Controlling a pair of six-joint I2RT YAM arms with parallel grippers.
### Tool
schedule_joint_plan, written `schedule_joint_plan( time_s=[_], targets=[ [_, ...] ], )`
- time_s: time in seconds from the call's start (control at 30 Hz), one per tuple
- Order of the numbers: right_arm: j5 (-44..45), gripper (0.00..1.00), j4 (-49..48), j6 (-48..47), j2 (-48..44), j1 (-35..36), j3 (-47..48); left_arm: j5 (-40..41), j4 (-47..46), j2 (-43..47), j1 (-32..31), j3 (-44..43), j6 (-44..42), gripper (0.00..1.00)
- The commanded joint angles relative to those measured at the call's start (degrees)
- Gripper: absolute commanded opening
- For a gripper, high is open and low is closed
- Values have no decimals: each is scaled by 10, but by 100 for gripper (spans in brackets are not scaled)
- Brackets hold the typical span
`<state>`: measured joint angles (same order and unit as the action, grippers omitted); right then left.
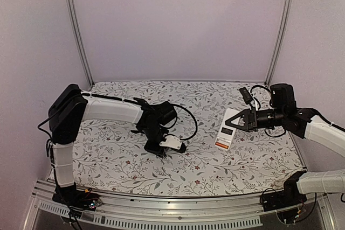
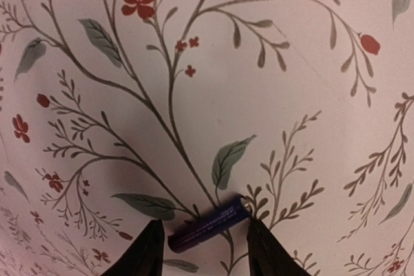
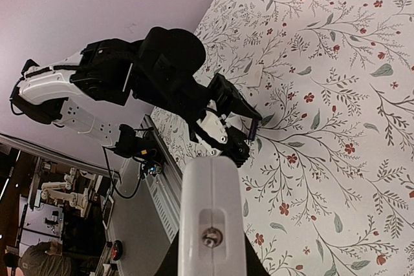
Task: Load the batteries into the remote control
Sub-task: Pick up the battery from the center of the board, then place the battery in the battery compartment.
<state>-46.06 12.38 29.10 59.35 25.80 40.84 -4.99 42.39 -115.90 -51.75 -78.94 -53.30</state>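
A dark battery (image 2: 208,225) lies on the flowered cloth, lengthwise between the fingers of my left gripper (image 2: 206,250). Both fingers stand apart, one close to each end of the battery, with a thin gap at its left end. In the top view the left gripper (image 1: 170,151) is down on the cloth at mid-table. My right gripper (image 1: 235,124) is shut on the remote control (image 1: 225,136), white with an orange-red panel, and holds it above the right side of the table. In the right wrist view the remote control (image 3: 212,211) is seen end-on between the fingers of the right gripper (image 3: 212,264).
The flowered cloth (image 1: 124,160) covers the table. A thin white piece (image 3: 253,75) lies flat beyond the left gripper. Purple walls and metal posts (image 1: 75,25) close in the back and sides. An aluminium rail (image 1: 161,208) runs along the near edge.
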Motion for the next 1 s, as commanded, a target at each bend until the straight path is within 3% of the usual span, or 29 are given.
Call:
schedule_joint_plan(
  time_s=[0.0, 0.47, 0.57, 0.8, 0.97],
  targets=[
    [-10, 0, -14, -3, 1, -3, -1, 10, 15, -27, -15, -17, -5, 41],
    [-12, 0, -3, -6, 7, -6, -2, -20, 23, -8, -31, 16, 101, 4],
    [-13, 0, 9, -7, 12, -6, 3, -34, -20, 42, -30, 42, 140, 0],
    [-52, 0, 32, -11, 42, -6, 22, -61, -167, 229, -31, 105, 232, 0],
    [-78, 0, 33, -2, 68, -1, 37, -32, -253, 328, -32, 125, 347, 0]
  ],
)
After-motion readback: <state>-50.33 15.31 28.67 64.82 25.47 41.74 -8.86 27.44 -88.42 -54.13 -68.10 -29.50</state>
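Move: The battery lies slanted between the left gripper's half-open tips, practically at the hand point and about 1 cm below. A small pale patch on the cloth is some 13 cm ahead of this hand and 5 cm left; the remote control, held up by the right gripper, is about 25 cm right, 5 cm back and 20 cm higher. From the right hand the battery lies around 26 cm left, 2 cm ahead and 22 cm down. Close the left gripper around the battery down at the table, easing back nearly 3 cm as it shuts and just after, then lift it briskly about 16 cm, veering slightly right and swinging the fingertips rightward by some 30 degrees, with a small counter-clockwise turn. Keep the right gripper's hold on the remote control and let it sink a couple of centimetres near the end. ##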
